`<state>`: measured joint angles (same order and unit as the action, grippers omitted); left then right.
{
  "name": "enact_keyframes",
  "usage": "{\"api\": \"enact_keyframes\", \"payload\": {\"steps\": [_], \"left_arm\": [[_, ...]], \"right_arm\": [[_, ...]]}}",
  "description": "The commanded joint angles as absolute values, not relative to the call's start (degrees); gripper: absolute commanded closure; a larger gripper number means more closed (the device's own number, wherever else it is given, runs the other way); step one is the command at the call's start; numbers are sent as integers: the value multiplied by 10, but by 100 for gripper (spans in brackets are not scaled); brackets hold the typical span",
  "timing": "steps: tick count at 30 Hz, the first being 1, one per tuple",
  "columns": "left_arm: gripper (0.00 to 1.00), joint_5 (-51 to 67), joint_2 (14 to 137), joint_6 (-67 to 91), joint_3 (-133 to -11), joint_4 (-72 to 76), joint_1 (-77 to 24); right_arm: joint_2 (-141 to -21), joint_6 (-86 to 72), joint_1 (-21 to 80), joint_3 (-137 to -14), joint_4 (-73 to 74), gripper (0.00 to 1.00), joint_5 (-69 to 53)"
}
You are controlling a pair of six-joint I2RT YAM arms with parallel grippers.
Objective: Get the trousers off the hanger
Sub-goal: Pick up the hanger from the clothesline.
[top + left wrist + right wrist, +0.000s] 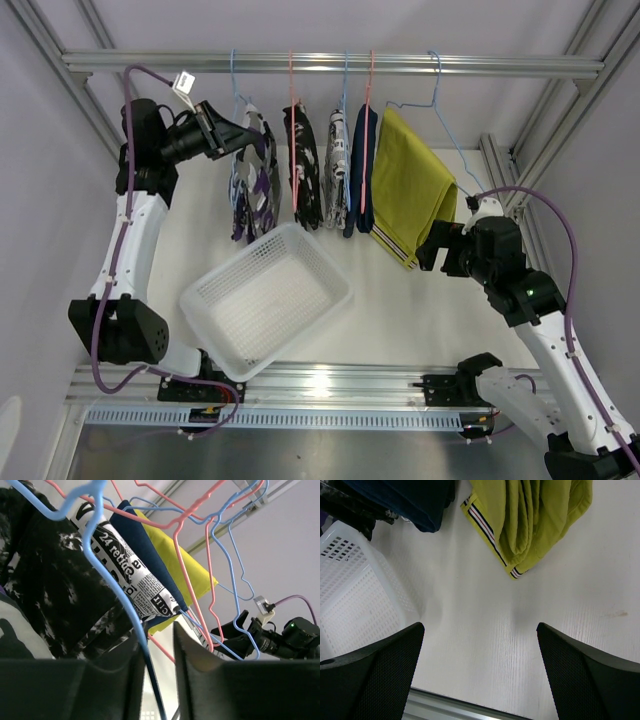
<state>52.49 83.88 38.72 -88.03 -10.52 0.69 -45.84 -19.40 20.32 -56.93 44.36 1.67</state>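
Note:
Five folded trousers hang on wire hangers from the rail (330, 63): camouflage (255, 175), black-and-white splotched (303, 165), white with print (335, 165), navy (362, 170), mustard (410, 185). My left gripper (240, 135) is up at the top of the camouflage pair. In the left wrist view its jaws (157, 635) stand narrow around the blue hanger wire (107, 575), which runs along the left finger; a gap shows beside it. My right gripper (480, 630) hangs wide open over bare table, below the mustard trousers (535, 520).
A white mesh basket (236, 260) sits on the table below the hanging trousers, between the two arms. Frame posts rise at both sides and the back wall is close behind the rail.

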Motion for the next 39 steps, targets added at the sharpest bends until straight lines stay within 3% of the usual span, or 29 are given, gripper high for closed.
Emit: {"api": "enact_keyframes", "payload": {"steps": [1, 6, 15, 29, 39], "left_arm": [[72, 576, 818, 432, -884, -4, 20], [99, 586, 834, 457, -887, 26, 20], [100, 573, 831, 509, -883, 112, 20], [100, 440, 739, 463, -928, 14, 21], [100, 382, 699, 478, -924, 28, 37]], "right_arm": [[-457, -195, 207, -584, 442, 0, 28], [-459, -206, 207, -589, 442, 1, 27], [-469, -214, 211, -590, 440, 1, 33], [-490, -228, 227, -583, 428, 1, 45], [-502, -238, 246, -594, 423, 1, 51]]}}
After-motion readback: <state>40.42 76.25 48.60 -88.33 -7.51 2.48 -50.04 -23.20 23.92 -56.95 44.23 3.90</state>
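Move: The blue hanger's near arm, just below its neck, already runs between the left hand's half-open fingers, practically at the hand point. The grey-purple trousers hang from it about 5 cm ahead, 2 cm right and 14 cm lower. The rod is some 5 cm ahead and 11 cm up, straight above the neck; the next pink hanger is about 8 cm right, level fore-and-aft. From the right hand the blue hanger's arm lies roughly 15 cm ahead, 35 cm left and 16 cm higher. Nearly in place at first, the left hand shuts its fingers on the blue hanger's arm and pinches the wire, easing only about a centimetre forward. It then lifts some 6 cm and carries the hanger about 3 cm left, drawing slightly back, the wrist swinging some 15 degrees counter-clockwise, to bring the hook up off the rod. ##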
